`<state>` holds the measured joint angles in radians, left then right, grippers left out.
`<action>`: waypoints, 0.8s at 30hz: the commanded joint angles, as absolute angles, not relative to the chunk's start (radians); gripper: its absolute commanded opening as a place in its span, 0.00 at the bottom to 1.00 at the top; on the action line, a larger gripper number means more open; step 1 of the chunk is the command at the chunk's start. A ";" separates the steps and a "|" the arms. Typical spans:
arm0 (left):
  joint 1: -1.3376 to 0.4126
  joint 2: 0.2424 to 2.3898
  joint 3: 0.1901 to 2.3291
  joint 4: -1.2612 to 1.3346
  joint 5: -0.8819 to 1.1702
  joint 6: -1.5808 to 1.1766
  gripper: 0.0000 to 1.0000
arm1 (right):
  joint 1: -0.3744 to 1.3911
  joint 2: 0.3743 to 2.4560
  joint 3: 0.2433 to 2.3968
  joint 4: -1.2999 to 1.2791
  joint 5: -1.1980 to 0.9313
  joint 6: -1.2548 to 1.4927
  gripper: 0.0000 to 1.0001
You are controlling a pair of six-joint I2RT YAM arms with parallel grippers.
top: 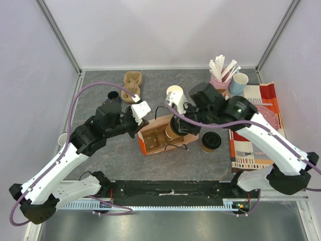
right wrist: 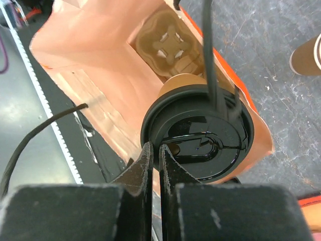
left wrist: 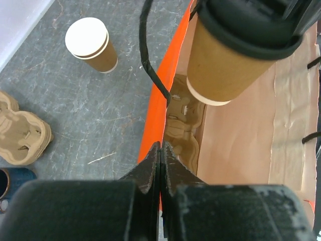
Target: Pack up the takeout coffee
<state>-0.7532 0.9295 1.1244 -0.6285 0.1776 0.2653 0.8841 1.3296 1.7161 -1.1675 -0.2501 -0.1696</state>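
An orange paper bag (top: 150, 142) stands open mid-table with a moulded cup carrier (right wrist: 168, 42) at its bottom. My left gripper (left wrist: 161, 146) is shut on the bag's orange rim (left wrist: 156, 108). One takeout coffee, a brown kraft cup (left wrist: 225, 65) with a black lid (right wrist: 198, 138), hangs tilted over the bag's mouth. My right gripper (right wrist: 155, 148) is shut on the rim of its lid. The other black-lidded coffee cup (top: 211, 141) stands on the table just right of the bag.
A brown cup with a white top (top: 174, 93) stands behind the bag. Spare cup carriers (top: 132, 83) and a dark blue mug (top: 113, 96) are at the back left. A pink holder of straws (top: 220, 75), a light blue cup (top: 238, 84) and a striped cloth (top: 256, 125) are on the right.
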 commanded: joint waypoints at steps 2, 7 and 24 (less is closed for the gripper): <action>-0.756 0.911 1.123 -0.577 0.209 0.213 0.02 | 0.946 1.379 1.692 -1.134 -0.135 -0.261 0.00; -0.732 0.930 1.120 -0.580 0.262 0.134 0.02 | 0.968 1.396 1.672 -1.134 -0.141 -0.284 0.00; -0.681 0.936 1.054 -0.571 0.334 0.081 0.02 | 0.946 1.514 1.561 -1.032 -0.114 -0.207 0.00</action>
<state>-0.6991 0.9386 1.0695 -0.6022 0.2993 0.1120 0.9524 1.4929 1.5402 -1.0744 -0.1368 -0.2092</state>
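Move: My right hand holds the lidded cup by its lid over the bag's mouth. The empty drink carrier in the bag lies about 11 cm to that hand's left, 1 cm ahead and some 24 cm below. The other lidded cup stands 12 cm to its right, 2 cm back and 26 cm down, and the white cup stack about 21 cm ahead, 5 cm left. From my left hand, pinching the bag's left rim, the carrier is 7 cm right, 3 cm back and 22 cm below. I lower the cup about 10 cm down into the bag with my right hand, easing off briefly partway, drifting some 2 cm left and tipping the fingers about 15 degrees more steeply down, keeping their pinch on the lid. My left hand keeps hold of the bag's rim, dipping about 2 cm as its fingers tilt. ##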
